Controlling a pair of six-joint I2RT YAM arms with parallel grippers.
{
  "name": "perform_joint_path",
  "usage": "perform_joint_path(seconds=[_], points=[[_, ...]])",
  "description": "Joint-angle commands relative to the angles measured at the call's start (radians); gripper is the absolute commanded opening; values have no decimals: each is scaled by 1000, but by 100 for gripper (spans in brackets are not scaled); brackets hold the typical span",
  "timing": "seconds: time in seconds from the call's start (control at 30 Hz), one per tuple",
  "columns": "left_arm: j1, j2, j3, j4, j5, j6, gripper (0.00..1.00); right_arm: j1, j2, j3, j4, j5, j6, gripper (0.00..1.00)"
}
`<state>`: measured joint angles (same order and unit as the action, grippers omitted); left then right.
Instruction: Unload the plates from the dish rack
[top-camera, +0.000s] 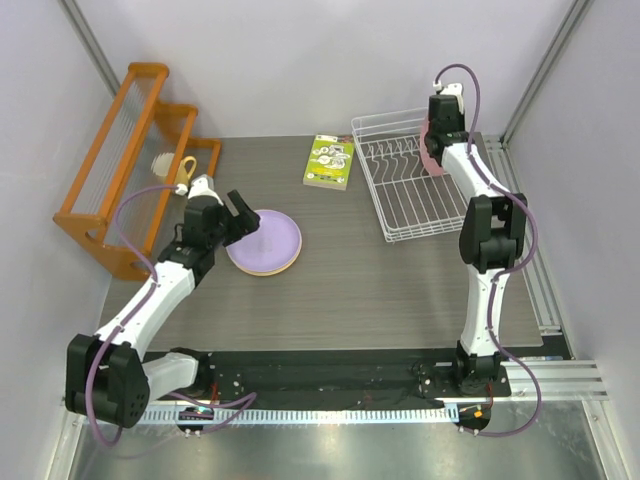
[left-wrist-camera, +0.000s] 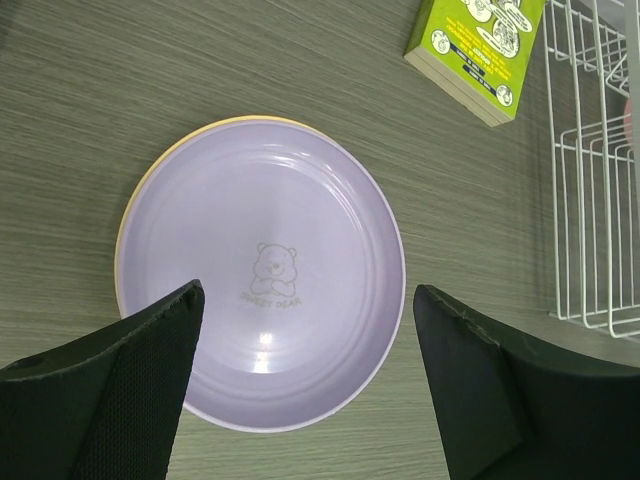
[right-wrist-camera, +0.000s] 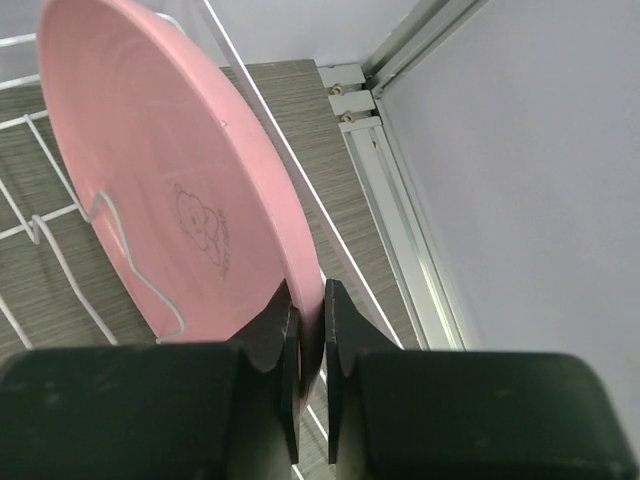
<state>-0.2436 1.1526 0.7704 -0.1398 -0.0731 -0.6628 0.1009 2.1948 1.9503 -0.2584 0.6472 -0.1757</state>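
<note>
A pink plate (right-wrist-camera: 170, 180) stands on edge in the white wire dish rack (top-camera: 410, 200) at the back right, seen as a pink sliver (top-camera: 427, 155) from above. My right gripper (right-wrist-camera: 308, 300) is shut on its rim, one finger on each face. On the table at left lies a pale lilac plate (left-wrist-camera: 262, 285) stacked on an orange-yellow plate (left-wrist-camera: 135, 195), of which only the rim shows. My left gripper (left-wrist-camera: 308, 290) hovers open over the back-left edge of that stack, fingers wide and holding nothing.
A green-white booklet (top-camera: 329, 162) lies between the stack and the dish rack. An orange wooden rack (top-camera: 120, 160) stands along the left wall with a small white and yellow item (top-camera: 175, 168) beside it. An aluminium rail (right-wrist-camera: 390, 200) runs just right of the dish rack.
</note>
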Motion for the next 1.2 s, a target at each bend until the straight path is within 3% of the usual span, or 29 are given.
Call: perform_joint_path(seconds=[0.0, 0.1, 0.4, 0.63, 0.8, 0.97, 1.07, 1.1, 1.17], points=[[3, 13, 30, 57, 30, 19, 85, 2, -36, 53, 50, -44, 34, 1], [3, 13, 27, 59, 30, 17, 85, 8, -46, 53, 59, -21, 35, 1], [3, 19, 50, 36, 30, 15, 85, 63, -64, 17, 211, 362, -91, 1], [3, 19, 53, 29, 32, 17, 85, 103, -155, -158, 727, 549, -428, 1], [3, 21, 55, 29, 42, 14, 85, 114, -216, -232, 896, 574, -587, 1], [3, 24, 61, 31, 53, 14, 85, 117, -280, -261, 871, 594, -572, 1], [3, 30, 69, 35, 67, 15, 85, 122, -368, -229, 516, 516, -292, 1], [3, 35, 72, 43, 70, 15, 85, 122, -394, -197, 310, 415, -127, 1], [3, 51, 86, 55, 114, 22, 85, 125, -450, -162, 149, 352, 6, 1]])
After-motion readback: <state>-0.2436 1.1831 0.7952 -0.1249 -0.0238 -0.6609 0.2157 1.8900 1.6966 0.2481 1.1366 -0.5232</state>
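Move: The right gripper already has the pink plate by its rim; the plate's middle hangs about 8 cm below it and 3 cm to its left. The purple plate on the stack lies roughly 44 cm to its left, 25 cm back and 13 cm lower. The dish rack's middle is some 4 cm left, 5 cm back and 8 cm below; the green box is about 28 cm left, 2 cm back and 12 cm down. From the left gripper, the purple plate is some 3 cm right and 10 cm below, level fore and aft. Keep the right fingers pinched on the pink plate's rim and lift it up out of the dish rack, slowly at first and then faster, about 16 cm in all, drawing back some 9 cm as it rises. On the way tip the fingers upward and turn the wrist clockwise, each nearly 20 degrees, letting the hand's left side dip. ##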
